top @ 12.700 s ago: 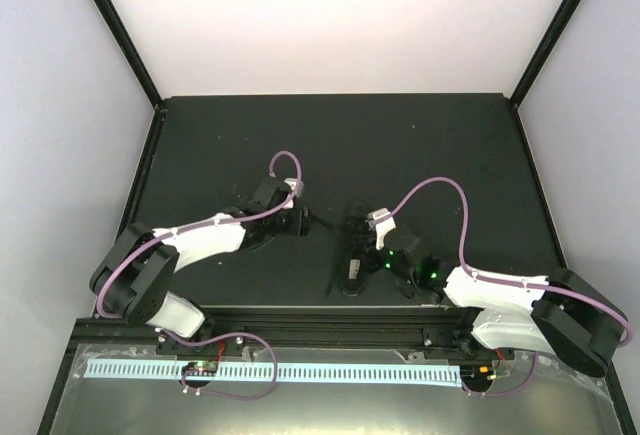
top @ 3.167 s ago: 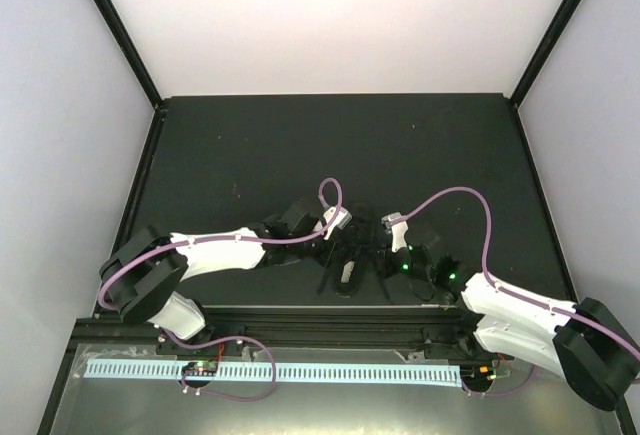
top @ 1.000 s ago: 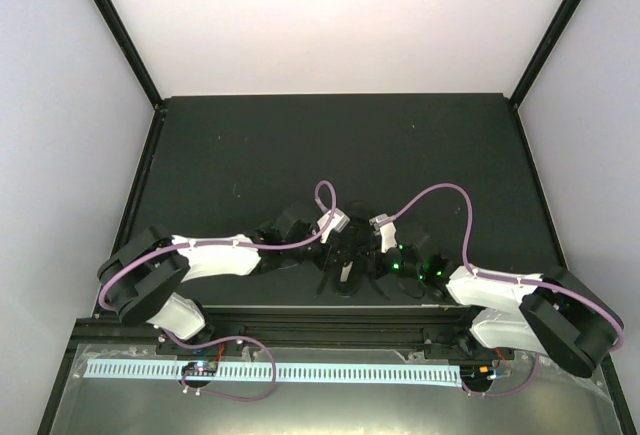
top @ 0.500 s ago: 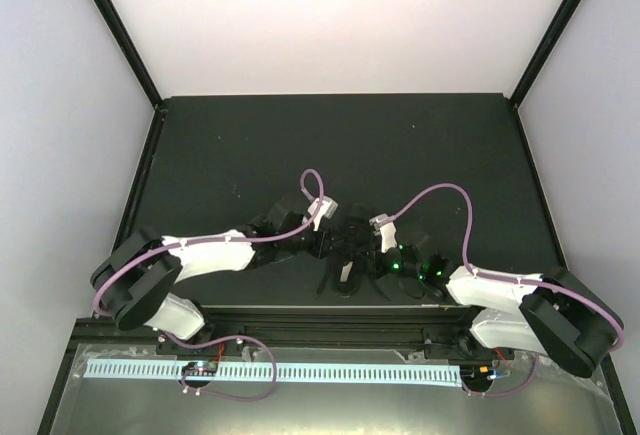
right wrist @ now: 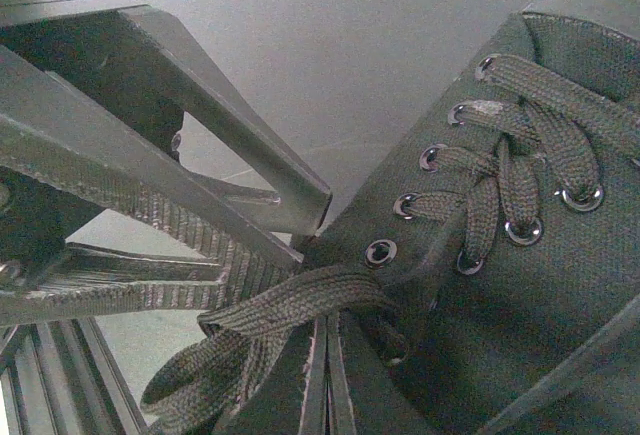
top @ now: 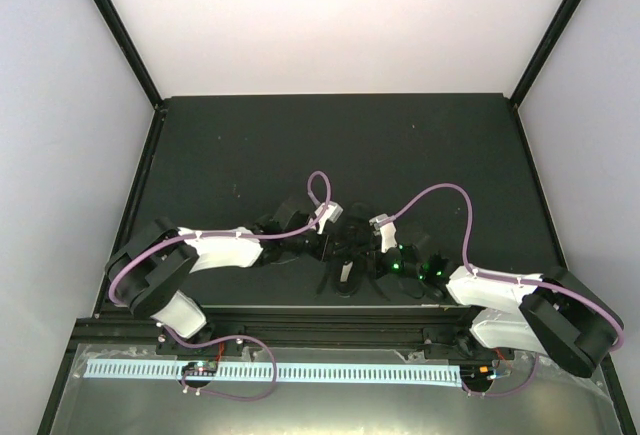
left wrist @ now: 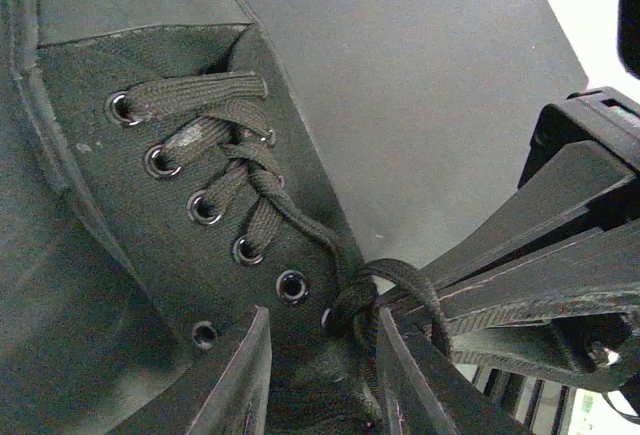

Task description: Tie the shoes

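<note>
A small black shoe [top: 349,271] lies on the dark mat between both arms, toe away from them. My left gripper [top: 337,243] comes in from the left. In the left wrist view it [left wrist: 322,310] is open, its fingers astride the shoe's top [left wrist: 180,245] just below the knot [left wrist: 355,300]. A lace loop [left wrist: 415,280] curls over its right finger. My right gripper [top: 369,258] reaches in from the right. Its jaws [right wrist: 325,319] are shut, pinching a flat lace loop [right wrist: 270,305] pulled sideways from the top eyelet. The left gripper's fingers [right wrist: 230,135] cross just above that loop.
The dark mat [top: 300,145] runs back to white walls framed by black posts. A black rail [top: 320,315] lines the near edge in front of the arm bases. Purple cables arch above both wrists.
My left gripper has opened and its wrist has drawn slightly back and to the left. The right arm and the shoe have stayed still.
</note>
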`<state>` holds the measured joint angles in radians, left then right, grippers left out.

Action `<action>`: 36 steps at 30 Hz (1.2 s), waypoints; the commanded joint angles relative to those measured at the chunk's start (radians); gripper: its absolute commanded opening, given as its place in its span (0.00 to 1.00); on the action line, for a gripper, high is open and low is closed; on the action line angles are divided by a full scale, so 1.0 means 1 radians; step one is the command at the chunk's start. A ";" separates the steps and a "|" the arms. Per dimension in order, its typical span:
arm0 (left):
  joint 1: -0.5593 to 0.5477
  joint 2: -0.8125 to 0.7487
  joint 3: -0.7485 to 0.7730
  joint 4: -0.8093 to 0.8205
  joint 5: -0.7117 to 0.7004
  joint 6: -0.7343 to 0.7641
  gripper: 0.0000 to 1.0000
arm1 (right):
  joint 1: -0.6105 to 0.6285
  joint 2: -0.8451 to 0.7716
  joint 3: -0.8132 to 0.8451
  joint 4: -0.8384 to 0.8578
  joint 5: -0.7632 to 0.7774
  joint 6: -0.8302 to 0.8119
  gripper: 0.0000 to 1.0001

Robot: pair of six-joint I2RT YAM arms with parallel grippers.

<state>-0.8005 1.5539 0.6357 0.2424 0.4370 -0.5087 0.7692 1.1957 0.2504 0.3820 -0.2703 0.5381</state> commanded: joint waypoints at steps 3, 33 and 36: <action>0.005 0.015 0.028 0.077 0.031 -0.029 0.33 | 0.005 0.014 0.007 0.021 0.020 -0.006 0.02; 0.004 0.091 0.020 0.190 0.134 -0.077 0.03 | 0.005 0.003 0.035 -0.004 0.048 -0.007 0.02; 0.006 0.070 0.010 0.186 0.104 -0.078 0.02 | 0.005 -0.046 0.031 -0.051 0.082 -0.009 0.02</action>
<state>-0.7933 1.6516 0.6373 0.4187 0.5488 -0.5877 0.7692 1.2049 0.2634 0.3614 -0.2596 0.5373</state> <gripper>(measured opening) 0.021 0.016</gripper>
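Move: The lace at the knot, by the right fingertips, lies about 2 cm to the left hand's right, roughly 1 cm back and 1 cm below. The right fingertips are some 4 cm to the left hand's right and 1 cm back. The shoe's laced rows lie about 4 cm ahead, 4 cm right and 2 cm down. For the right hand, already shut on its loop, that lace is about 1 cm to its left, level fore-and-aft and in height. The left hand, its fingers partly open, eases about 2 cm to the right towards the right fingertips and the lace at the knot, with a small rise and dip on the way while its fingertips tilt up some 5 to 10 degrees. Over the last part of that reach its fingers close to nearly shut, pinching the lace next to the right gripper, which stays in place and keeps its hold on the loop. ##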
